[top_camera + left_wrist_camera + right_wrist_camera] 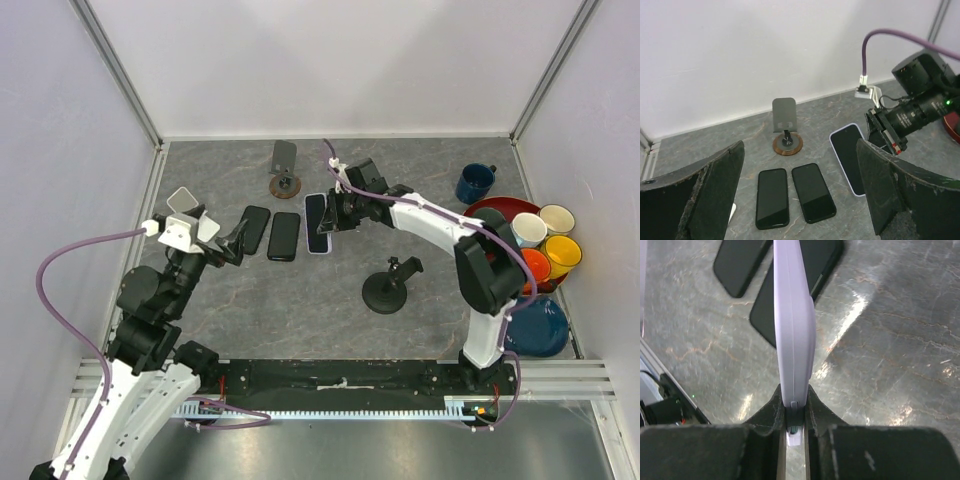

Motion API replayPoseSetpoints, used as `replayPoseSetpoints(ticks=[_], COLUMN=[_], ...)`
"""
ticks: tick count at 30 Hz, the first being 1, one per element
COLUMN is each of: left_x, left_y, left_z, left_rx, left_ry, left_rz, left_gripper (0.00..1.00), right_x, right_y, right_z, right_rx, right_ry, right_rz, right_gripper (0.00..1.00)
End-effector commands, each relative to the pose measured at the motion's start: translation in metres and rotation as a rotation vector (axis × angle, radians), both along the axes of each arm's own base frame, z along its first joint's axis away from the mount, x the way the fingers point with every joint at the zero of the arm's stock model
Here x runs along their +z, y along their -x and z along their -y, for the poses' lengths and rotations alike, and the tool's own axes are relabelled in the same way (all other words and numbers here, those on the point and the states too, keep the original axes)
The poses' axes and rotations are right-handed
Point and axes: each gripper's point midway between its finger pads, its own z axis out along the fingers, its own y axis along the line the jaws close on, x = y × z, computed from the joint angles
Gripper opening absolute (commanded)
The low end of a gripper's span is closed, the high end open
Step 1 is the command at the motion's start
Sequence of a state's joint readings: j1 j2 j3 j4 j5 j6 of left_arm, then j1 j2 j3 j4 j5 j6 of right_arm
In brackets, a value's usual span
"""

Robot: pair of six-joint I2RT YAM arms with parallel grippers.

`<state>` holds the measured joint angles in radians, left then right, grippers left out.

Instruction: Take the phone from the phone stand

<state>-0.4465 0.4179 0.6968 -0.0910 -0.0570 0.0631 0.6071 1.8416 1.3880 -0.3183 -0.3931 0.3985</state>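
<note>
A phone in a lavender case point(317, 222) is clamped by its edge in my right gripper point(336, 213), low over the table and beside two black phones. The right wrist view shows it edge-on point(794, 325) with the fingers point(771, 407) shut on it. It also shows in the left wrist view point(849, 156). The phone stand point(286, 168), a grey plate on a round wooden base, stands empty at the back point(786, 125). My left gripper point(232, 243) is open and empty, just left of the black phones point(800, 150).
Two black phones point(255, 229) point(284, 236) lie flat side by side. A black stand point(390, 285) stands right of centre. At the right are a blue mug point(476, 183), a red plate point(500, 210) with several mugs, and a blue plate point(540, 325).
</note>
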Motion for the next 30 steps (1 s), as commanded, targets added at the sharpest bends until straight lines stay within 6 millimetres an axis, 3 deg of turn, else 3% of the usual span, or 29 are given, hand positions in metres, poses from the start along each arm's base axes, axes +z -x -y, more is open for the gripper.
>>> replayPoseSetpoints(ticks=[1,6,8,17,26,30], left_x=[0.016,0.021,0.022,0.02,0.02,0.019], left_y=[0.0,0.009,0.013,0.018,0.02,0.019], left_z=[-0.025,-0.045,-0.055,-0.063,-0.064,-0.064], left_rx=[0.128,0.206,0.244,0.272,0.273,0.276], left_ry=[0.109,0.162,0.181,0.192,0.2,0.199], left_rz=[0.034,0.088,0.104,0.121,0.127,0.124], left_gripper=[0.99,0.99,0.99,0.98,0.97,0.97], right_x=[0.007,-0.023,-0.027,-0.063,-0.087,-0.098], right_y=[-0.026,-0.035,-0.036,-0.039,-0.038,-0.034], right_z=[-0.025,-0.035,-0.04,-0.042,-0.025,-0.015], right_rx=[-0.073,-0.115,-0.106,-0.166,-0.205,-0.219], right_ry=[-0.126,-0.143,-0.158,-0.194,-0.179,-0.153], right_rz=[-0.064,-0.158,-0.182,-0.322,-0.349,-0.358], right_gripper=[0.0,0.01,0.02,0.1,0.38,0.43])
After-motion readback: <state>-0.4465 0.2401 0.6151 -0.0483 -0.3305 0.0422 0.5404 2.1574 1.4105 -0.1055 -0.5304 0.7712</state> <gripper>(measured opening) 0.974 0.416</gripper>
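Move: Straight below and a little out from the right hand, which holds the phone by its right edge, lies the free spot for it: some 3 cm ahead, 5 cm left and 11 cm down. The near black phone lies level with that spot and about 7 cm left of it, the far black phone 15 cm left and 2 cm farther out. The round wooden stand rises roughly 14 cm beyond the spot, 6 cm left. From the empty left hand, the spot is about 14 cm ahead, 18 cm right, 33 cm below. Lowering the held phone about 9 cm, fast at first and then slowly, the right hand sets it down beside the near black phone, easing some 3 cm forward and slightly left while the wrist tips the fingers about 20 degrees steeper. Near the table the fingers part to loosen their grip, still astride the right edge. The open left hand backs off some 6 cm leftward, turning counter-clockwise. ##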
